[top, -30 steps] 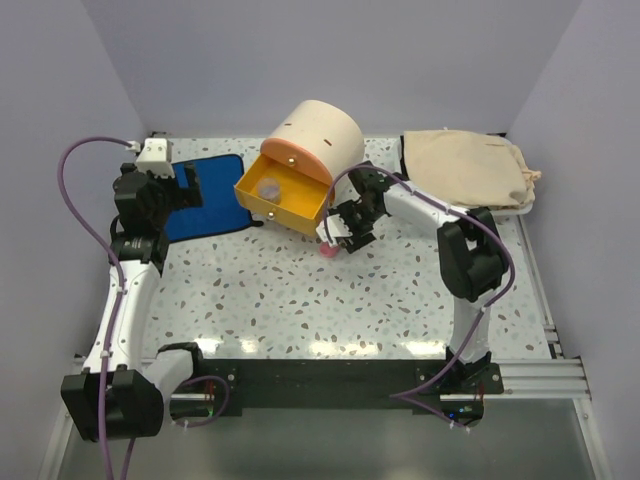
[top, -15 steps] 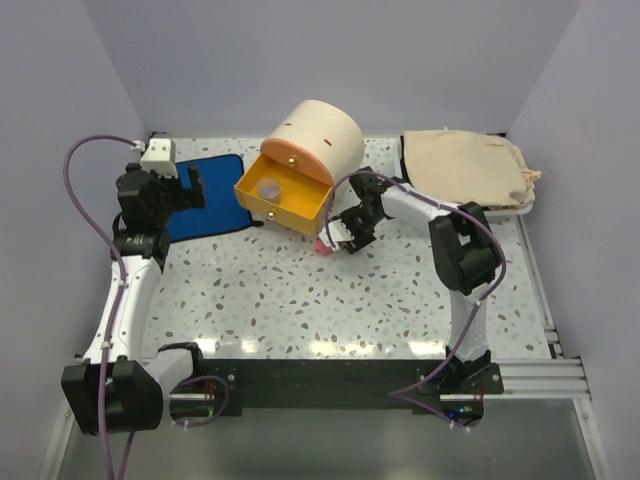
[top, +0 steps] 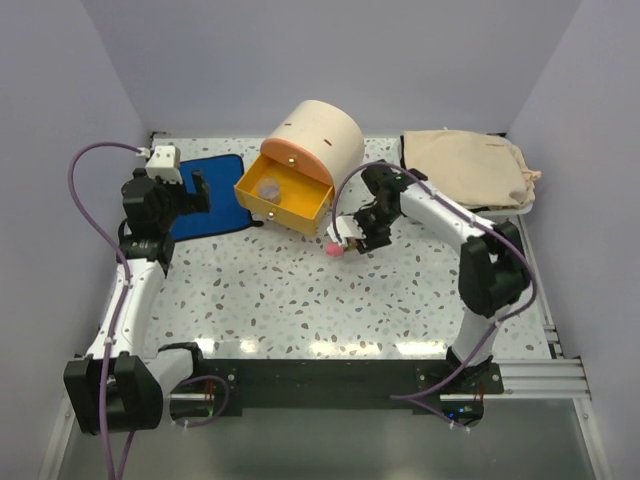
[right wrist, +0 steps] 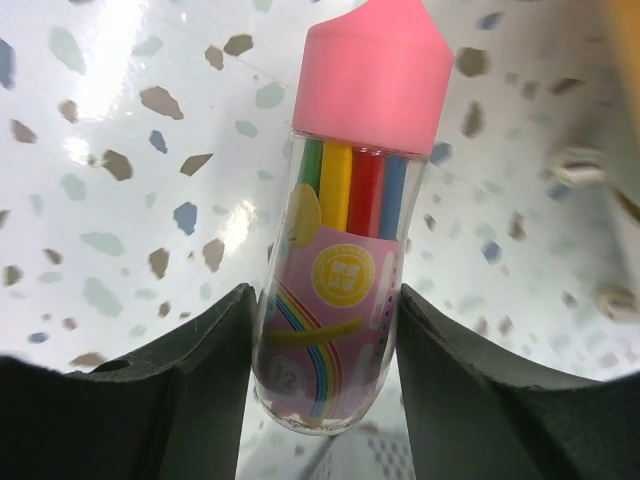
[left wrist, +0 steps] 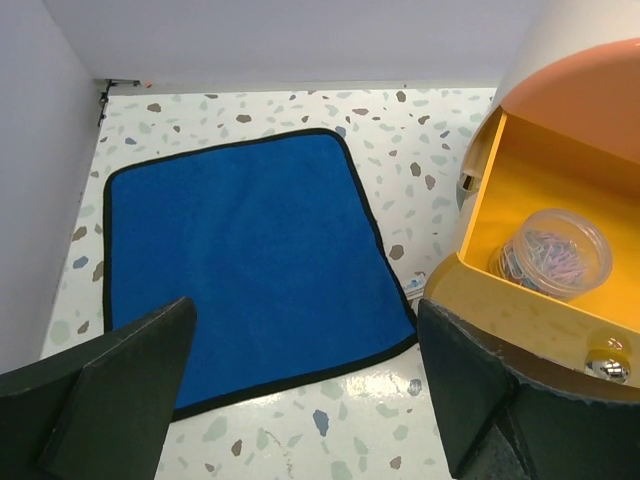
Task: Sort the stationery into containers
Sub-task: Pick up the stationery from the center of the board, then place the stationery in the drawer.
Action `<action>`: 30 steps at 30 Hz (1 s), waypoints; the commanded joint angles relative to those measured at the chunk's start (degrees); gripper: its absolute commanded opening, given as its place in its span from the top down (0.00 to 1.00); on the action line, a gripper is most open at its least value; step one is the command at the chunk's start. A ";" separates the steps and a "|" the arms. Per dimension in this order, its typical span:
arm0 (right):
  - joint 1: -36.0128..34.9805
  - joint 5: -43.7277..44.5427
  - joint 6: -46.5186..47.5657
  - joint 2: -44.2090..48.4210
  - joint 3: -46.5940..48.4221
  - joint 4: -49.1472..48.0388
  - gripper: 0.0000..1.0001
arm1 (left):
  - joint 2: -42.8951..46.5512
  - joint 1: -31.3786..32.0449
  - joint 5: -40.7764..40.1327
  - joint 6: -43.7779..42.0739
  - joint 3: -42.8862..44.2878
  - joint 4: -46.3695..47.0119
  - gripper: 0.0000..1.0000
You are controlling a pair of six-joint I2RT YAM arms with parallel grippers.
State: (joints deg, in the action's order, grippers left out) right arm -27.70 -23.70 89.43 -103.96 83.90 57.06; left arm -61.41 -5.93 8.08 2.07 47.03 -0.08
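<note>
My right gripper (top: 352,238) is shut on the pink transparent tube (right wrist: 345,250), pink cap pointing away, coloured sticks inside; its pink cap shows in the top view (top: 334,249) just above the table, right of the open yellow drawer (top: 283,200). The drawer sticks out of the beige cylindrical cabinet (top: 315,135) below its orange drawer front (top: 295,156) and holds a clear jar of paper clips (left wrist: 552,253). My left gripper (left wrist: 305,390) is open and empty above the near edge of the blue cloth (left wrist: 240,260). The other stationery is out of view.
A white tray with a beige bag (top: 465,170) lies at the back right. The yellow drawer's small knob (left wrist: 607,366) is to the right of my left gripper's right finger. Grey walls stand behind and at both sides.
My right gripper has moved a little right and toward me with the tube, away from the drawer's corner. My left gripper has edged slightly right over the cloth.
</note>
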 commanded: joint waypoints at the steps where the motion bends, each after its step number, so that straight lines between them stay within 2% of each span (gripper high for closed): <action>1: -0.86 -3.98 -13.03 12.89 4.34 6.13 1.00 | -0.20 -0.13 -0.43 3.20 -1.94 7.11 0.04; 5: -1.12 -4.08 -27.88 23.07 6.63 2.20 1.00 | -1.52 -0.13 0.62 4.00 -1.76 8.77 0.04; 7: -1.91 -2.23 -35.50 23.81 8.03 -0.89 1.00 | -2.31 -0.13 1.41 4.17 -1.59 9.39 0.04; 9: -2.09 0.32 -42.11 19.34 14.60 -0.29 1.00 | -3.62 -0.13 2.38 4.61 -1.15 10.09 0.04; 10: -2.09 1.19 -49.89 17.15 21.50 0.07 1.00 | -4.15 -0.22 2.64 5.05 -0.71 10.27 0.04; 11: -2.18 1.90 -53.79 14.08 25.57 0.51 1.00 | -4.68 -0.22 3.08 5.14 -0.36 10.36 0.05; 13: -2.79 4.00 -62.92 5.38 33.92 3.23 1.00 | -5.83 -0.13 3.26 5.23 0.43 10.36 0.05; 14: -3.32 5.41 -64.89 2.30 43.10 4.71 1.00 | -6.09 -0.13 3.17 5.40 0.61 10.36 0.05; 15: -3.76 6.81 -66.30 -4.17 48.15 9.08 1.00 | -6.35 -0.13 3.09 5.58 0.61 10.45 0.05; 16: -4.46 7.26 -68.14 -7.19 58.21 11.47 1.00 | -6.36 -0.13 3.00 5.67 0.52 10.53 0.05; 19: -6.21 9.46 -69.56 -14.32 67.78 17.03 1.00 | -5.92 -0.22 2.65 6.11 0.09 10.27 0.05; 21: -7.01 10.08 -69.39 -13.29 64.84 15.21 1.00 | -5.22 -0.22 2.47 6.37 -0.27 10.01 0.05; 22: -7.71 9.56 -69.56 -10.85 59.24 13.88 1.00 | -4.87 -0.22 2.30 6.46 -0.62 9.83 0.05; 24: -8.24 8.94 -70.26 -9.33 55.16 12.21 1.00 | -3.82 -0.13 1.51 6.55 -1.14 9.48 0.05; 30: -9.03 7.18 -75.36 -11.08 52.77 11.33 1.00 | -1.18 -0.13 -0.08 6.28 -3.52 7.90 0.05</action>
State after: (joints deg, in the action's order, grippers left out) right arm -36.58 -15.79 19.11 -118.98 136.05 70.00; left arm -65.60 -5.93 9.63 7.90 45.04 6.39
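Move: The right hand already holds the pink-capped pencil tube clear of the table; the open yellow drawer lies about 8 cm ahead, 12 cm left and 2 cm higher. The clip jar inside it is roughly 9 cm ahead and 15 cm left of this hand; the white cabinet body is some 18 cm ahead and 5 cm left, near hand height. From the left hand, the drawer lies about 4 cm ahead, 18 cm right and 12 cm below. The right hand lifts the gripped tube some 25 cm, swings left over the drawer, turns clockwise and sinks 10 cm. ##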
